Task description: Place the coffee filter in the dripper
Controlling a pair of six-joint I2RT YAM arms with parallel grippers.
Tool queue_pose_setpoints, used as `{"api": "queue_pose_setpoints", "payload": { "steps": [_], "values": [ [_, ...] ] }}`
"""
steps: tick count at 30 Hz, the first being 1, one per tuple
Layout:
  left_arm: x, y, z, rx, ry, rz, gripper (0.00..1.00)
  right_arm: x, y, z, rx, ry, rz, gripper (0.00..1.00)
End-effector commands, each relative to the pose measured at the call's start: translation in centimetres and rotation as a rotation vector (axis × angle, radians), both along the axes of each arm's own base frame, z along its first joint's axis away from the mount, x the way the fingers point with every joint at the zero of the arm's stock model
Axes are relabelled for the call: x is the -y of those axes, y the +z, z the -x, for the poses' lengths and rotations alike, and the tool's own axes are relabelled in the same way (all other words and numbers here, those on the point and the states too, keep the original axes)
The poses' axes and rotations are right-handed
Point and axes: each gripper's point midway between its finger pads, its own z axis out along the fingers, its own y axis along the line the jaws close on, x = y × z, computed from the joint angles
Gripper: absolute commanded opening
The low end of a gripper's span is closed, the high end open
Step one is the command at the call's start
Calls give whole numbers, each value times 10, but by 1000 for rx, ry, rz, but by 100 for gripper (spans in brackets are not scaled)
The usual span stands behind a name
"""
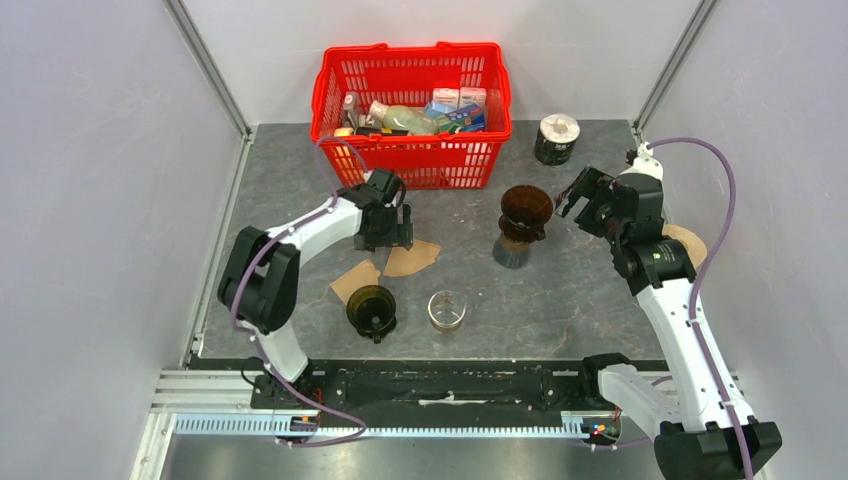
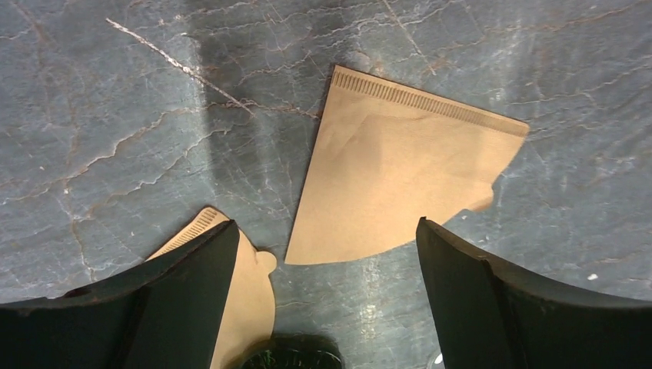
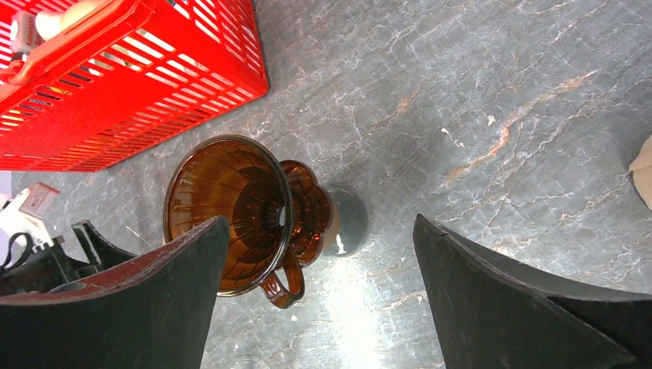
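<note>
Two brown paper coffee filters lie flat on the grey table. The larger filter [image 2: 400,181] [image 1: 412,258] is just ahead of my left gripper [image 2: 326,227] [image 1: 400,232], which hovers open above it with nothing held. The other filter [image 2: 242,296] [image 1: 357,280] lies partly under the left finger. An amber dripper [image 1: 527,208] [image 3: 231,207] stands on a grey cup [image 1: 512,252] [image 3: 350,223]. My right gripper [image 3: 321,219] [image 1: 580,195] is open and empty, just right of that dripper. A second, dark dripper [image 1: 372,308] [image 2: 292,355] sits on the table near the filters.
A red basket [image 1: 412,160] of groceries stands at the back. A small glass [image 1: 447,310] sits near the front middle. A dark round stack [image 1: 557,138] is at the back right. A round tan object lies by the right arm.
</note>
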Motion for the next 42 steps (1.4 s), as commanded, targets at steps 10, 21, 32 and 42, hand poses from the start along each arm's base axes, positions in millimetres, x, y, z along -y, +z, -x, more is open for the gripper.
{"api": "queue_pose_setpoints", "payload": {
  "steps": [10,21,32,42],
  "values": [
    [15,-22,-4,-93,-90,-44,83,5,4,-7,32,-6,43,97],
    [5,-45,15,-153,-84,-156,74,4,1,-8,15,-3,45,97],
    [11,-58,23,-205,-83,-136,59,6,1,-7,18,-10,52,97],
    [17,-55,23,-207,-81,-109,46,7,-1,-7,12,-14,53,97]
  ]
}}
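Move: The coffee filter to be taken lies flat on the table, its middle roughly 4 cm to the left hand's right, level with it fore and aft, and about 5 cm below. A second filter is some 5 cm back and 6 cm left of that hand; the green dripper stands about 11 cm back and 3 cm left, the small glass 10 cm back and 9 cm right. From the right hand, the filter to be taken is around 26 cm left, 1 cm ahead and 25 cm down. The coffee filter's left part is gathered between the left hand's fingertips: the hand sinks about 4.5 cm onto it, easing slightly back and to the right while the fingers tip some 10 degrees nearer to vertical. Once down, it stays low as the fingers, nearly wide open at first, close to about half and pinch the paper. ##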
